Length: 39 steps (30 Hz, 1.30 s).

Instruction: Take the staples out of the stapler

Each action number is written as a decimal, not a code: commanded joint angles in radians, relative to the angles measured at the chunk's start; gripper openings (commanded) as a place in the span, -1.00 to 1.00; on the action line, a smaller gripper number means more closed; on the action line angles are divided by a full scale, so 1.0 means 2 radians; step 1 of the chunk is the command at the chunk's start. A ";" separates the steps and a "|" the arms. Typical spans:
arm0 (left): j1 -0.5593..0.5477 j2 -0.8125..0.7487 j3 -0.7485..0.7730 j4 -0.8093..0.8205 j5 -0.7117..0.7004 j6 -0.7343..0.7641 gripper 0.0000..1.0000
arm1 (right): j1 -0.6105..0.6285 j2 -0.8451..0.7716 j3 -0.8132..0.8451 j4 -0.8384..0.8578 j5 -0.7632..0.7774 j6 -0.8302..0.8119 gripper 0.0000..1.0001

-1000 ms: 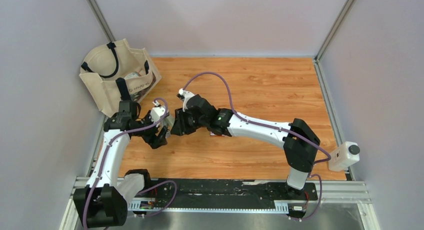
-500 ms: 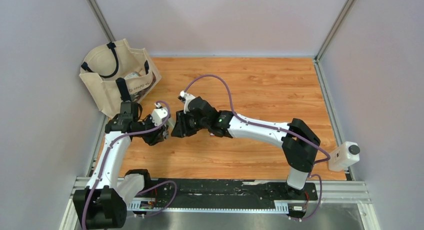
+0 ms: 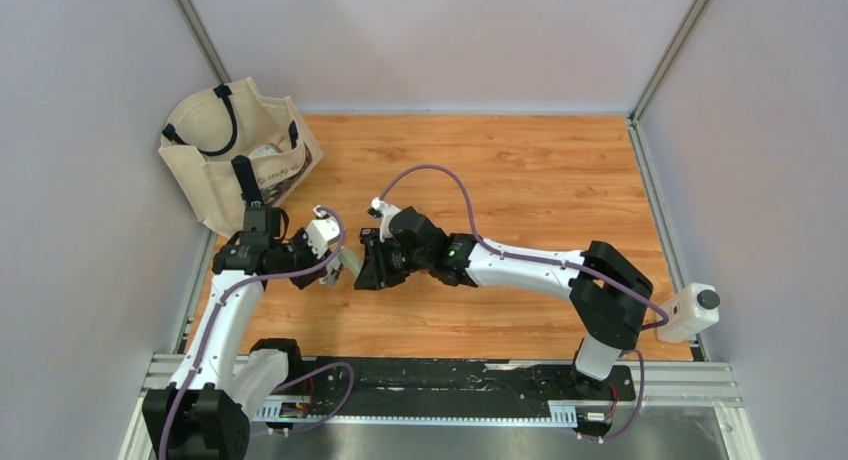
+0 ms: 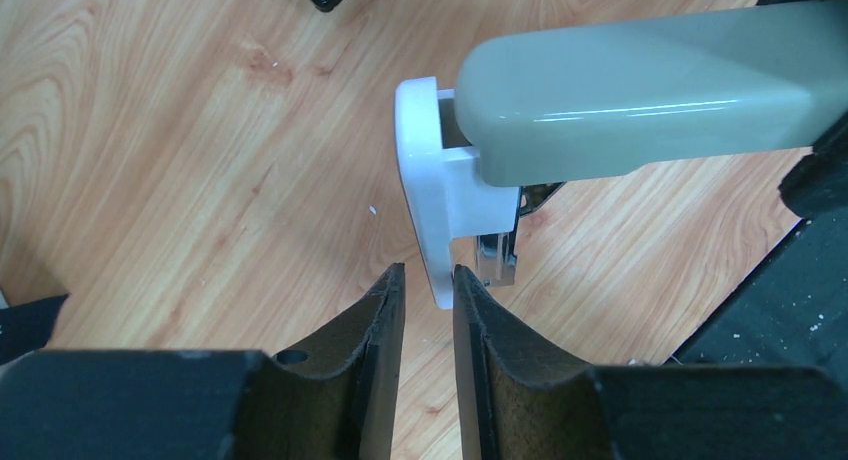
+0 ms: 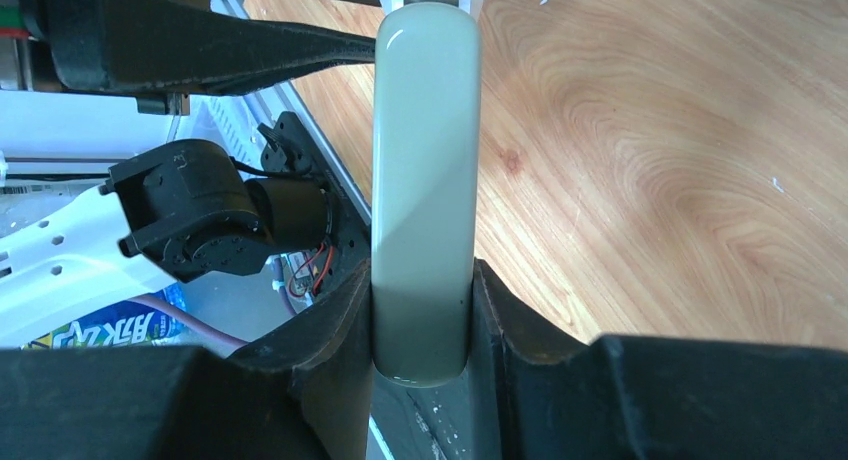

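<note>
No black stapler and no staples show in any view. My right gripper (image 3: pixel 366 264) (image 5: pixel 421 270) is shut on a pale grey-green oblong object (image 5: pixel 425 130) (image 4: pixel 640 90) and holds it above the wooden table (image 3: pixel 520 180). The object has a white end piece (image 4: pixel 440 210) and a small silvery metal part (image 4: pixel 497 258) underneath. My left gripper (image 3: pixel 336 265) (image 4: pixel 428 272) faces that end. Its jaws stand a narrow gap apart, and the tip of the white piece sits at the gap, close to the right finger (image 4: pixel 475 310).
A beige tote bag (image 3: pixel 235 150) with black handles stands at the table's back left, with items inside. A white camera unit (image 3: pixel 690 312) sits off the right edge. Grey walls close three sides. A black rail (image 3: pixel 450 380) runs along the near edge.
My right gripper has shifted a little right and nearer with the oblong object. My left gripper has risen and moved right, up to the object's white end.
</note>
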 commanded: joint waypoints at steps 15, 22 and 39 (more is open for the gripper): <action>-0.025 -0.011 -0.034 0.094 -0.093 0.032 -1.00 | 0.004 -0.037 -0.013 0.045 -0.082 -0.029 -1.00; -0.045 -0.031 -0.042 0.166 -0.145 0.027 -1.00 | 0.012 -0.028 -0.024 -0.032 -0.106 -0.096 -1.00; -0.117 -0.033 -0.047 0.244 -0.287 0.084 -1.00 | 0.032 -0.015 -0.033 -0.081 -0.029 -0.169 -1.00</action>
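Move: The small green stapler's opened white base, its free end already between the parted left fingertips, has its middle about 3 cm ahead of the left hand, 1 cm to its right and 1 cm above. From that hand the black stapler lies some 10 cm right, 8 cm ahead and 10 cm below, and the staple box about 21 cm right, 3 cm ahead, equally low. From the right hand, which holds the green body, the white base is about 5 cm left, 1 cm ahead and 1 cm above. The white base's free end is pinched by the left fingers, which sink about 1 cm as they shut, then carry it forward some 4 cm while the hand tips up and rolls its left side upward, about 25 degrees of turn in all. The right fingers keep their grip on the green body; that hand first stays nearly still, then goes down about 3 cm and right 2 cm, turning with it. ##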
